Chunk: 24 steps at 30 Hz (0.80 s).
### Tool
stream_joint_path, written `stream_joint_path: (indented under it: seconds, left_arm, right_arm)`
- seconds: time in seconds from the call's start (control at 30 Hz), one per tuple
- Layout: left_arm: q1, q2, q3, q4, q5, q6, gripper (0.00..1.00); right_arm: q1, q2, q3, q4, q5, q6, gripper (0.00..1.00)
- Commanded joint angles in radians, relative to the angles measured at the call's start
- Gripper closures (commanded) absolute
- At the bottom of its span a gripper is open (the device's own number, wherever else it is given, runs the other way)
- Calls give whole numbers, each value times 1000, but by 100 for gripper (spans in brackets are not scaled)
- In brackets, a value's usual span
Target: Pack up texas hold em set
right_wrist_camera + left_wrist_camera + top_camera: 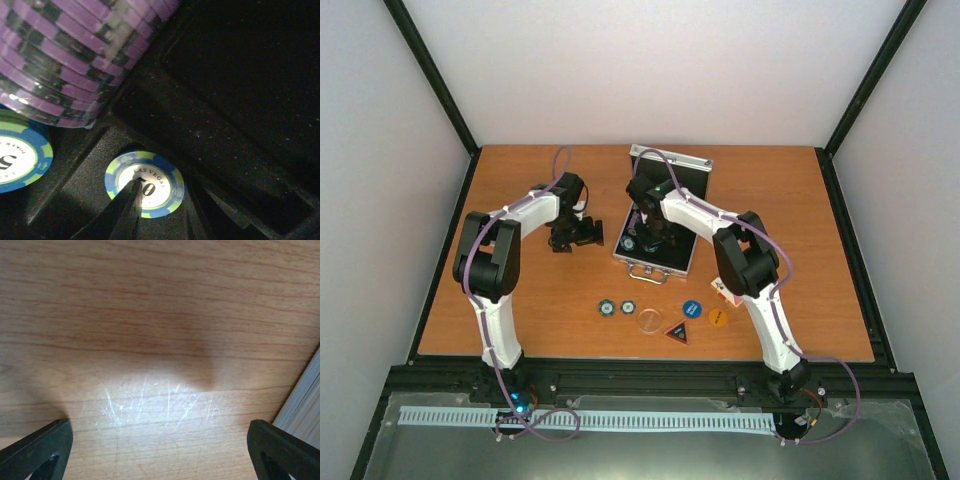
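Note:
The silver case lies open at mid table, its black lining filling the right wrist view. Inside it, a stack of purple chips lies on its side beside a blue-and-green chip. Another blue-and-green chip lies flat on the lining. My right gripper is down in the case, jaws a narrow gap apart, one fingertip over that chip, the other just past its edge. My left gripper hangs wide open over bare wood left of the case.
Loose on the table in front of the case lie two chips, a clear round disc, a triangular button, a blue button and an orange button. A red-backed deck peeks from under my right arm.

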Motion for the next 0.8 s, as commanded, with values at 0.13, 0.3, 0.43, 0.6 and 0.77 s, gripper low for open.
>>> stream_joint_path:
  seconds: [0.13, 0.3, 0.43, 0.6, 0.77]
  left_arm:
    - [11, 17, -5, 0, -1, 13, 1]
    - [11, 13, -6, 3, -3, 13, 1]
    - [11, 15, -8, 4, 0, 13, 1]
    - [11, 19, 1, 4, 2, 13, 1]
    - [11, 21, 2, 4, 3, 13, 1]
  right_arm:
    - [5, -13, -7, -6, 1, -28, 91]
    - [6, -24, -10, -9, -11, -31, 97]
    - [5, -43, -13, -4, -13, -35, 97]
    - [6, -62, 5, 7, -51, -37, 97]
    - [5, -80, 39, 6, -75, -36, 97]
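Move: The loose poker chip lies flat in the case's well almost directly under the right fingertips, about 1 cm to the left and 1 cm below. The short stack of blue-green chips stands some 6 cm to this hand's left and 1 cm ahead, and the middle of the purple chip roll is about 6 cm ahead and 3 cm left. From the left hand the loose chip is roughly 15 cm to the right and 1 cm back. The right hand, fingers pointing straight down and already about a quarter open around the loose chip's right-hand part, stays nearly in place while the fingers close fully, shutting on each other with no chip held between the pads. Still shut, the hand then eases up and left, about 1 cm each way, its tips ending just above the chip's near right edge, where contact can't be made out. ##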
